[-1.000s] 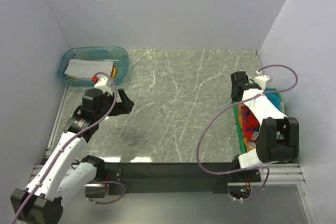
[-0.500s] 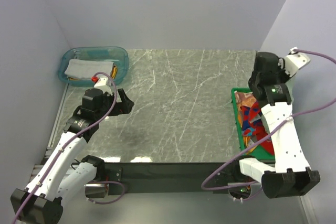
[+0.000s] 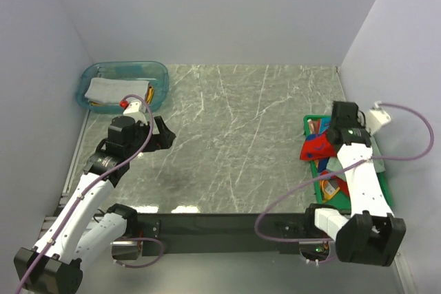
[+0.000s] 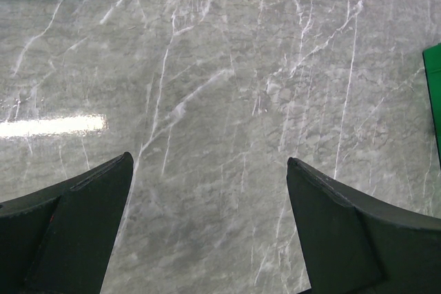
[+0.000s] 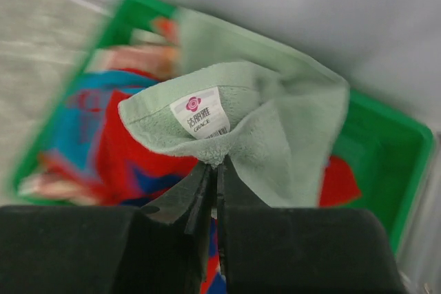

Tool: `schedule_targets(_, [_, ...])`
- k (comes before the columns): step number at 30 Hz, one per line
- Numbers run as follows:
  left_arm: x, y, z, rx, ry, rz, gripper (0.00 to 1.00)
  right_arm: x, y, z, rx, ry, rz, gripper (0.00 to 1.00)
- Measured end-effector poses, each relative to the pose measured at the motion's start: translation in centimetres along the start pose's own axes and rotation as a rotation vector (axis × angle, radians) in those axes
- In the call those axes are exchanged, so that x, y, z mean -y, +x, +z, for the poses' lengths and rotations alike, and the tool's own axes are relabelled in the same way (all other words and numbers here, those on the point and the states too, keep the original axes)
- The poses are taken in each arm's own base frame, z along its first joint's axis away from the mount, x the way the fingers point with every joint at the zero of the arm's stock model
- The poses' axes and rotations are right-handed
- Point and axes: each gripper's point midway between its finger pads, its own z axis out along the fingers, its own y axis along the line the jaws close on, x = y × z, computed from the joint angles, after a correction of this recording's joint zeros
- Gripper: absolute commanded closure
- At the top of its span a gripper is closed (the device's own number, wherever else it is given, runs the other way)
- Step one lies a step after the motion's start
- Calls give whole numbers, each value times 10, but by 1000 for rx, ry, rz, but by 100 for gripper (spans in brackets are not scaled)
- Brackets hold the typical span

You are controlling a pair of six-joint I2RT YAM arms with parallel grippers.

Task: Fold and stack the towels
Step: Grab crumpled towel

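Observation:
My right gripper (image 5: 218, 166) is shut on the edge of a pale green towel (image 5: 289, 135), right below its white label. That towel bunches up over a red towel with blue patterns (image 5: 117, 149) inside the green crate (image 5: 403, 170). From above, the right gripper (image 3: 329, 144) hangs over the crate's back part, and the red towel (image 3: 315, 148) spills over the left rim. A pale grey-white towel (image 3: 107, 89) lies in the teal tub (image 3: 155, 72) at the back left. The left gripper (image 3: 164, 135) is open above bare marble, with nothing between its fingers (image 4: 83, 204).
The green crate (image 3: 307, 123) stands at the table's right edge against the wall. Its corner shows at the right border of the left wrist view (image 4: 434, 80). Walls close in the table on the left, back and right.
The right arm swung up and back, then came down over the crate, now shut on the pale green towel. The red towel shifted over the crate's left rim. The left arm stayed still.

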Motion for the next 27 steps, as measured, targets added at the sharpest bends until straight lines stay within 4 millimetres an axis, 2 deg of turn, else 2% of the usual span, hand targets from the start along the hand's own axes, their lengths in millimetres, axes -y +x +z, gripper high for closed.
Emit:
schedule_targets(2, [0,0,0,0,0,0,1,23,23,18,-71,67,35,68])
schedule_targets(4, [0,0,0,0,0,0,1,39,36,26,-104,110,65,61])
schedule_targets(5, [0,0,0,2,1,0,1,41,38,26,-110,108,80,49])
schedule_targets(10, [4,0,-2,3,12,6,1,37,31,23,-99,84,145,48])
schedule_targets(12, [6,1,-2,2,18,10,1,38,28,23,-93,86,158,38])
schedule_targets(15, [9,3,-3,-2,27,20,0,38,22,20,-84,70,163,33])
schedule_targets(22, [13,6,-3,-12,37,30,1,30,-20,-7,-8,-63,264,26])
schedule_targets(27, [10,7,0,-19,20,30,1,14,-28,-25,-24,-215,245,23])
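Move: The right hand, still pinching the sage towel near its tag, hangs over the green bin; the bin's middle lies about 5 cm back, 6 cm to its left and some 15 cm below. The red-and-blue towel lies draped over the bin's left side, about level with the hand, roughly 11 cm to its left and 10 cm below. From the left hand, the bin's middle is about 57 cm to the right, 7 cm back and 14 cm lower. The right hand carries the sage towel down towards the pile in the green bin, sinking about 4.5 cm while drawing back some 3.5 cm and a little to its right, its fingers opening all the while from nearly shut to about three-quarters open, so that the towel comes out of the pinch. It then turns round and climbs about 8 cm clear of the towels, easing slightly forward and left, with the fingertips tilting up some 15 degrees. ##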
